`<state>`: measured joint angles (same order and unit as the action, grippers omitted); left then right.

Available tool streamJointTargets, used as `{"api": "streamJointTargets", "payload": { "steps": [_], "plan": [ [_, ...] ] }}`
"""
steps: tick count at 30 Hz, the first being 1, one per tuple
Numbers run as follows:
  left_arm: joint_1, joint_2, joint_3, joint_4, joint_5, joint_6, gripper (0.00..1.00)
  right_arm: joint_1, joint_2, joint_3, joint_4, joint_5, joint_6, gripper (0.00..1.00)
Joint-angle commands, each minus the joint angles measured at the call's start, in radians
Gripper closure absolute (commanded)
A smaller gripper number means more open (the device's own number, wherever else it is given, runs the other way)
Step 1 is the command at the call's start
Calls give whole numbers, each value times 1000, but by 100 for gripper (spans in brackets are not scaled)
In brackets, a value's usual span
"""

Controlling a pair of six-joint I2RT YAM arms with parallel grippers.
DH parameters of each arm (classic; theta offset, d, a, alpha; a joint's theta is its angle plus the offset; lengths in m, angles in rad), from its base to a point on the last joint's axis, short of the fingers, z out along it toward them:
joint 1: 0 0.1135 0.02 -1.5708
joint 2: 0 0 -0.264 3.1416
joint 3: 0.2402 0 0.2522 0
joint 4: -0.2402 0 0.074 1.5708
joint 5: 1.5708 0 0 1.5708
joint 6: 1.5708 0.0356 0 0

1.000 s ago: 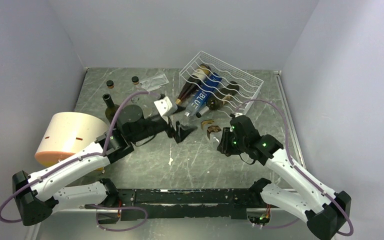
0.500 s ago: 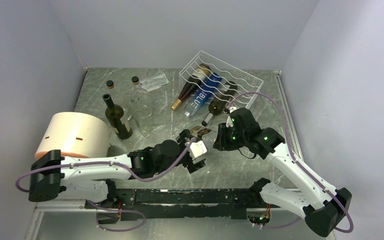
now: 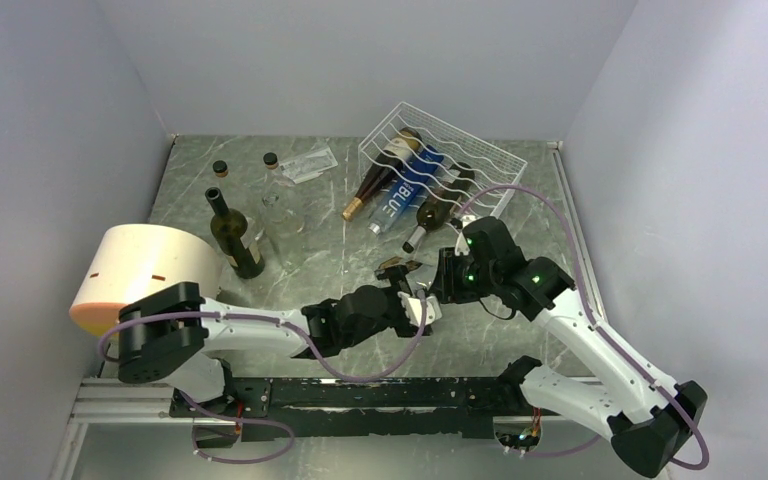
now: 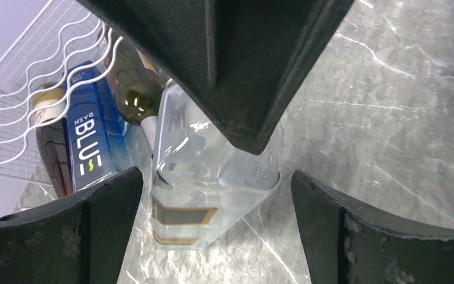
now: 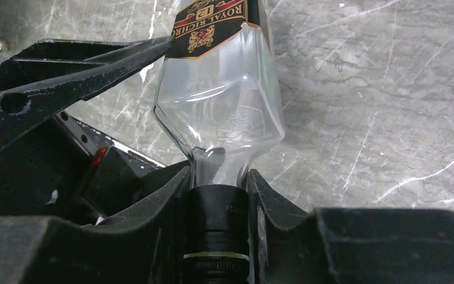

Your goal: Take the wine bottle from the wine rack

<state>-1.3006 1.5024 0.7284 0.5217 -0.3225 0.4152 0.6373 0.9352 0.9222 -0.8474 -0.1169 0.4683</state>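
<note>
The wine bottle (image 3: 398, 266) is clear glass with a black and gold label (image 5: 213, 21), and it lies off the rack over the table's middle. My right gripper (image 5: 219, 183) is shut on its neck, around the dark cap (image 5: 220, 228). From the opposite side, my left gripper (image 4: 217, 198) stands wide open, one finger on each side of the bottle's base (image 4: 207, 189) without touching it. The white wire wine rack (image 3: 490, 165) sits at the back right. It holds a brown bottle (image 3: 380, 172), a blue bottle (image 3: 400, 190) and a dark bottle (image 3: 438, 200).
A dark green bottle (image 3: 232, 232) stands upright at the left, beside a cream cylinder (image 3: 145, 275) lying on its side. Two tall capped bottles (image 3: 220, 168) and a clear packet (image 3: 310, 163) sit near the back wall. The two grippers are close together at mid-table.
My left arm has come down lower over the table's middle. Its gripper has opened wide around the bottle's base. The right gripper kept its grip and shifted slightly.
</note>
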Motion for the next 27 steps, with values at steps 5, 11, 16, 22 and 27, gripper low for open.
{"api": "streamJointTargets", "payload": {
  "steps": [5,11,16,22,27],
  "plan": [
    [3,102,80,137,-19,101,1,5,-30,66,8,-51,1,100],
    [7,109,105,112,-68,85,26,4,-30,66,23,-102,-3,100],
    [10,58,87,63,-114,11,55,4,-21,91,39,-100,-10,75],
    [16,-76,-1,2,-150,-138,79,5,20,221,58,-21,-18,33],
    [24,-197,-61,-91,-236,-270,93,5,46,347,55,145,-4,5]
  ]
}}
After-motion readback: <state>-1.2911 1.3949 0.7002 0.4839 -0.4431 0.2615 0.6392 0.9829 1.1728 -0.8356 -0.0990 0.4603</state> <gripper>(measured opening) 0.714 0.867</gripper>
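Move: Between the open left fingers stands the clear bottle, tilted neck-up, its middle about 3 cm ahead of that hand, 1 cm to its right and 3 cm lower. The right hand already holds it by the neck, its middle some 4 cm ahead, 5 cm left and 8 cm below. From the left hand, the dark bottle on the rack lies roughly 23 cm ahead, 8 cm right and 9 cm lower; the blue bottle 26 cm ahead, 2 cm left and 9 cm lower. Easing about 2 cm right and a little forward, the left hand closes on the clear bottle's body while the right keeps pinching its neck almost in place. The right fingers then open and leave the neck, that hand rising some 9 cm and slightly forward, tipping up; the left draws its bottle nearly 5 cm left and a little up. ##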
